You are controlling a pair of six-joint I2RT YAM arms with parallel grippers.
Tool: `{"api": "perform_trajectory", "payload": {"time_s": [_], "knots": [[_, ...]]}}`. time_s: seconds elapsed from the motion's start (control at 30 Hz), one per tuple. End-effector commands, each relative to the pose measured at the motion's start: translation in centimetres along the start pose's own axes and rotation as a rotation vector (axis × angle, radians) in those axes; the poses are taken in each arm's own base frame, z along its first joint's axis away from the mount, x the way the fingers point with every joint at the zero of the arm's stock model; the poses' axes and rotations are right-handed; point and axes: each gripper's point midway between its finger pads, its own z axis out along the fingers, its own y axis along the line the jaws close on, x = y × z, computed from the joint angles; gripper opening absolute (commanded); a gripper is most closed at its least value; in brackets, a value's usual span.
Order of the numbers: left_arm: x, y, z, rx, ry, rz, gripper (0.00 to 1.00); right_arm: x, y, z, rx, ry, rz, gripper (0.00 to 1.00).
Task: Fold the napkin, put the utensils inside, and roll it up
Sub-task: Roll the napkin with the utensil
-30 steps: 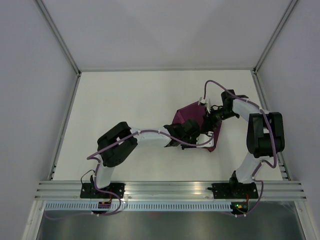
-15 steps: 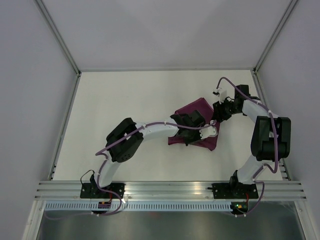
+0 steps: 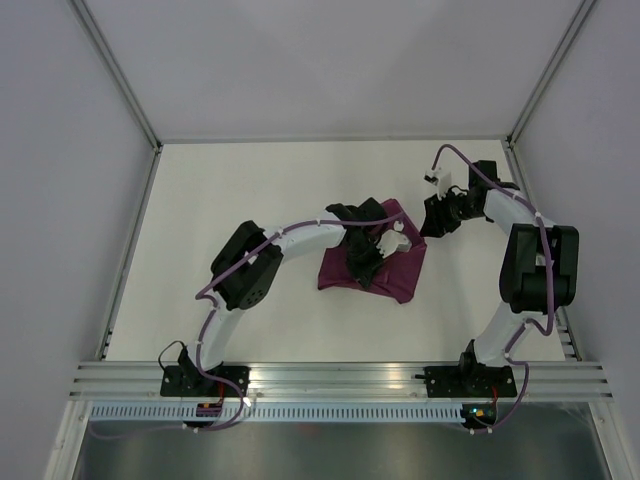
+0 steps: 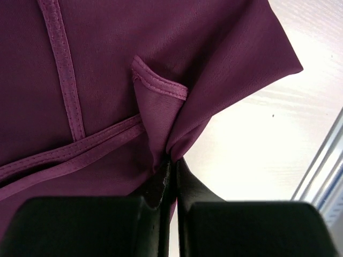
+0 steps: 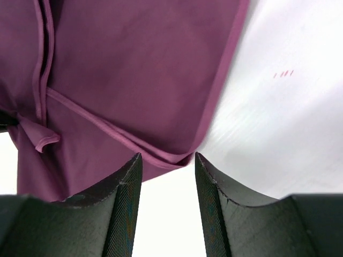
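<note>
The plum-purple napkin (image 3: 396, 276) lies crumpled and partly folded on the white table, its hemmed edges crossing in the left wrist view. My left gripper (image 3: 363, 272) hangs over its near edge and is shut on a pinched fold of the napkin (image 4: 96, 64), the cloth bunching just above the gripper (image 4: 171, 159). My right gripper (image 3: 429, 224) is at the napkin's far right corner and stands open. That folded corner of the napkin (image 5: 134, 69) lies just ahead of the gripper (image 5: 167, 159), with nothing clamped between its fingers. The utensils are out of view.
The table's aluminium side rail (image 3: 543, 262) runs close behind the right arm, and a piece of rail (image 4: 323, 166) shows at the right of the left wrist view. Grey walls enclose the table. The front rail (image 3: 340, 378) carries both arm bases.
My left gripper has closed on the cloth and moved slightly leftward, dragging the napkin left and spreading it flatter. The right gripper has drawn back off the napkin towards the far right.
</note>
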Motion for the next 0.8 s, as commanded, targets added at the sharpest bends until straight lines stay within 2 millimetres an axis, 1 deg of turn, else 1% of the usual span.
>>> {"api": "perform_trajectory", "payload": {"time_s": [0.0, 0.07, 0.1, 0.13, 0.17, 0.23, 0.27, 0.4, 0.47, 0.5, 0.53, 0.57, 0.63, 0.67, 0.73, 0.77], "knots": [[3.5, -0.2, 0.6, 0.076, 0.102, -0.178, 0.02, -1.9, 0.4, 0.5, -0.055, -0.016, -0.046, 0.50], [3.8, 0.1, 0.6, 0.076, 0.105, -0.192, 0.02, -2.0, 0.6, 1.4, -0.038, 0.006, -0.064, 0.50], [3.9, 0.2, 0.6, 0.080, 0.108, -0.197, 0.02, -1.8, 0.7, 1.9, -0.033, 0.024, -0.072, 0.50], [3.8, 0.3, 0.6, 0.080, 0.100, -0.197, 0.02, -1.9, 1.0, 2.2, -0.033, 0.025, -0.082, 0.50], [3.6, 0.2, 0.5, 0.090, 0.093, -0.198, 0.02, -1.8, 0.8, 2.3, -0.027, 0.029, -0.077, 0.50], [3.4, 0.4, 0.1, 0.101, 0.081, -0.214, 0.02, -1.4, 0.9, 2.2, -0.022, 0.040, -0.079, 0.50], [3.3, 0.2, -0.1, 0.127, 0.071, -0.223, 0.02, -1.4, 1.0, 2.0, -0.023, 0.039, -0.083, 0.49], [2.7, 0.0, -0.4, 0.193, 0.048, -0.265, 0.02, -1.6, 2.8, 0.5, -0.049, 0.008, -0.167, 0.50], [2.8, -0.1, -0.4, 0.204, 0.054, -0.273, 0.02, -1.7, 4.3, -0.4, -0.086, -0.015, -0.211, 0.50], [2.9, -0.1, -0.4, 0.206, 0.056, -0.278, 0.02, -1.4, 5.0, -0.8, -0.113, -0.012, -0.245, 0.50], [3.0, -0.1, -0.4, 0.208, 0.058, -0.280, 0.02, -1.5, 6.7, -0.6, -0.162, -0.019, -0.282, 0.50], [3.0, -0.1, -0.4, 0.207, 0.059, -0.281, 0.02, -1.3, 7.7, -1.2, -0.179, -0.030, -0.303, 0.50], [3.1, -0.1, -0.3, 0.207, 0.061, -0.282, 0.02, -0.7, 9.3, -1.6, -0.212, -0.035, -0.373, 0.52], [3.0, -0.1, -0.3, 0.205, 0.060, -0.281, 0.02, 0.0, 10.5, -2.0, -0.227, -0.047, -0.400, 0.52], [3.1, 0.0, -0.3, 0.204, 0.062, -0.281, 0.02, 0.3, 11.9, -1.6, -0.234, -0.060, -0.475, 0.54], [3.1, 0.0, -0.2, 0.202, 0.064, -0.282, 0.02, 0.9, 12.5, -1.3, -0.225, -0.067, -0.511, 0.55]]}}
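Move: My left hand already pinches the gathered fold of the napkin; from it the napkin's near right corner lies about 10 cm right and 4 cm back, its near left corner roughly 11 cm left. From my empty right hand that near right corner is some 15 cm back, 5 cm left and 6 cm below. The right corner sits about 2 cm left, just below; the gathered fold is about 14 cm left and 11 cm back. With my right fingers half open, I ease about 3 cm left, then sweep back some 7 cm, rising and still drifting left, towards the napkin's near right corner and turning counter-clockwise about 20 degrees. My left hand keeps its pinch on the gathered fold, carries it some 2 cm left and swings its fingertips back towards my base by about 15 degrees. ##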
